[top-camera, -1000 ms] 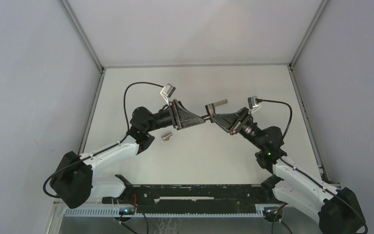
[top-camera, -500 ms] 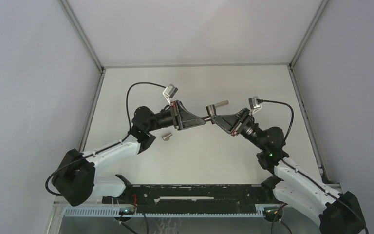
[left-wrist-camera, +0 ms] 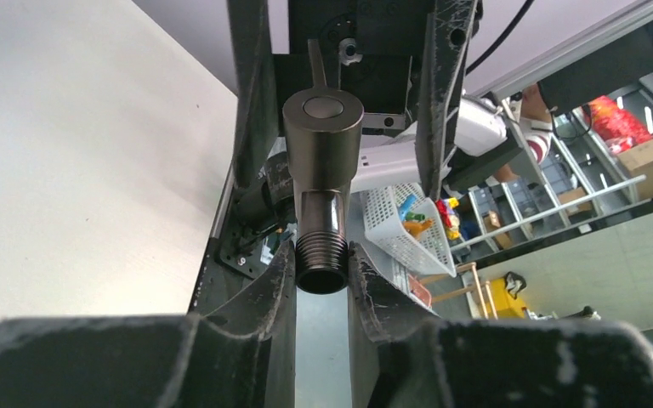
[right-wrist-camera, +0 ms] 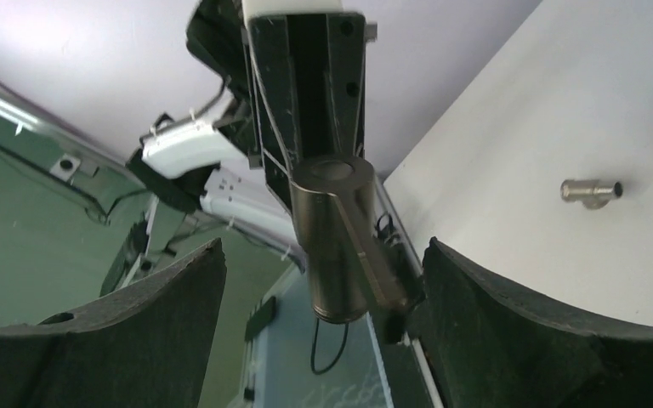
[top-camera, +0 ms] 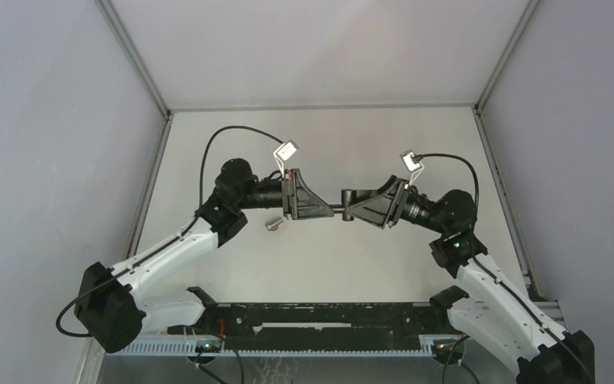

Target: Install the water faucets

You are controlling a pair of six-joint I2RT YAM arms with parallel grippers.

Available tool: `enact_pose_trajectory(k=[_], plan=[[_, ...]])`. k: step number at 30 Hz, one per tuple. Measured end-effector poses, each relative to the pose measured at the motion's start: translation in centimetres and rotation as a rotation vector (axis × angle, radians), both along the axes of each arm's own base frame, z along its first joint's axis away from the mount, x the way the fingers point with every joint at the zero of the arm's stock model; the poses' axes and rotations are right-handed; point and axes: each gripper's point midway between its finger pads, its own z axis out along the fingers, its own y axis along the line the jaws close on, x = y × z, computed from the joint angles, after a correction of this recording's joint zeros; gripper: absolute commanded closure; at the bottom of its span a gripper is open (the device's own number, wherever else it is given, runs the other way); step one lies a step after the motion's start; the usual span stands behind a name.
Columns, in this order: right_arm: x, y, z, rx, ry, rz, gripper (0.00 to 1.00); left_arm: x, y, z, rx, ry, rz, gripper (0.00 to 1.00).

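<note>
The dark grey-brown tap piece (top-camera: 342,200) hangs in the air between the two arms. My left gripper (top-camera: 329,210) is shut on its threaded end, which shows pinched between the fingertips in the left wrist view (left-wrist-camera: 321,265). My right gripper (top-camera: 353,206) stands open around the tap's head, its pads (right-wrist-camera: 493,306) apart from the metal on both sides. The tap's body and thin lever (right-wrist-camera: 340,246) sit between those open jaws. The small silvery fitting (top-camera: 273,224) lies on the table under the left arm and also shows in the right wrist view (right-wrist-camera: 589,191).
The white tabletop (top-camera: 328,256) is walled by grey panels on three sides. A black rail (top-camera: 320,316) runs along the near edge between the arm bases. Cables loop above both wrists.
The left gripper closed on the tap's threaded end. The right gripper let go, opened wide and rolled its wrist. The lever that stuck out to the upper right now points right, seen from above.
</note>
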Motion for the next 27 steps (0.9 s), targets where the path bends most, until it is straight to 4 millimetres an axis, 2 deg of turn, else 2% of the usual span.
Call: enact_pose_trajectory(k=[6,15,24,27], plan=[[-1.6,0.8,-1.3,-0.065,0.001,0.144,0.13,-0.8,0.6,0.3,0.041,-0.069,-0.03,1.0],[-3.3,1.5,-0.6,-0.09,-0.071,0.23,0.26,-1.8,0.9,-1.1,0.092,-0.065,-0.082,1.0],[-3.5,2.8,-1.7,-0.104,-0.044,0.278,0.48,-2.6,1.1,-1.3,0.104,-0.067,-0.112,1.0],[-3.5,2.9,-1.8,-0.107,-0.049,0.283,0.47,-2.7,1.2,-1.2,0.101,-0.077,-0.118,1.0]])
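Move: Just left of the open right gripper, about 2 cm off and nearly level with it, hangs the faucet's body, its lever reaching back towards that gripper. From the left hand, which still pinches the faucet's threaded outlet, the body lies some 3 cm to the right and 1 cm ahead. The silver fitting lies on the table about 19 cm left, 6 cm ahead and 29 cm below the right hand. Swinging counter-clockwise about 15 degrees, the right hand comes back some 3.5 cm, then also left and slightly down, to bring its fingers around the faucet's body, closing them from wide to about half open as it goes. The left hand keeps its pinch on the threaded outlet while drawing back about 2.5 cm, sinking and edging left, and turning slightly clockwise. ##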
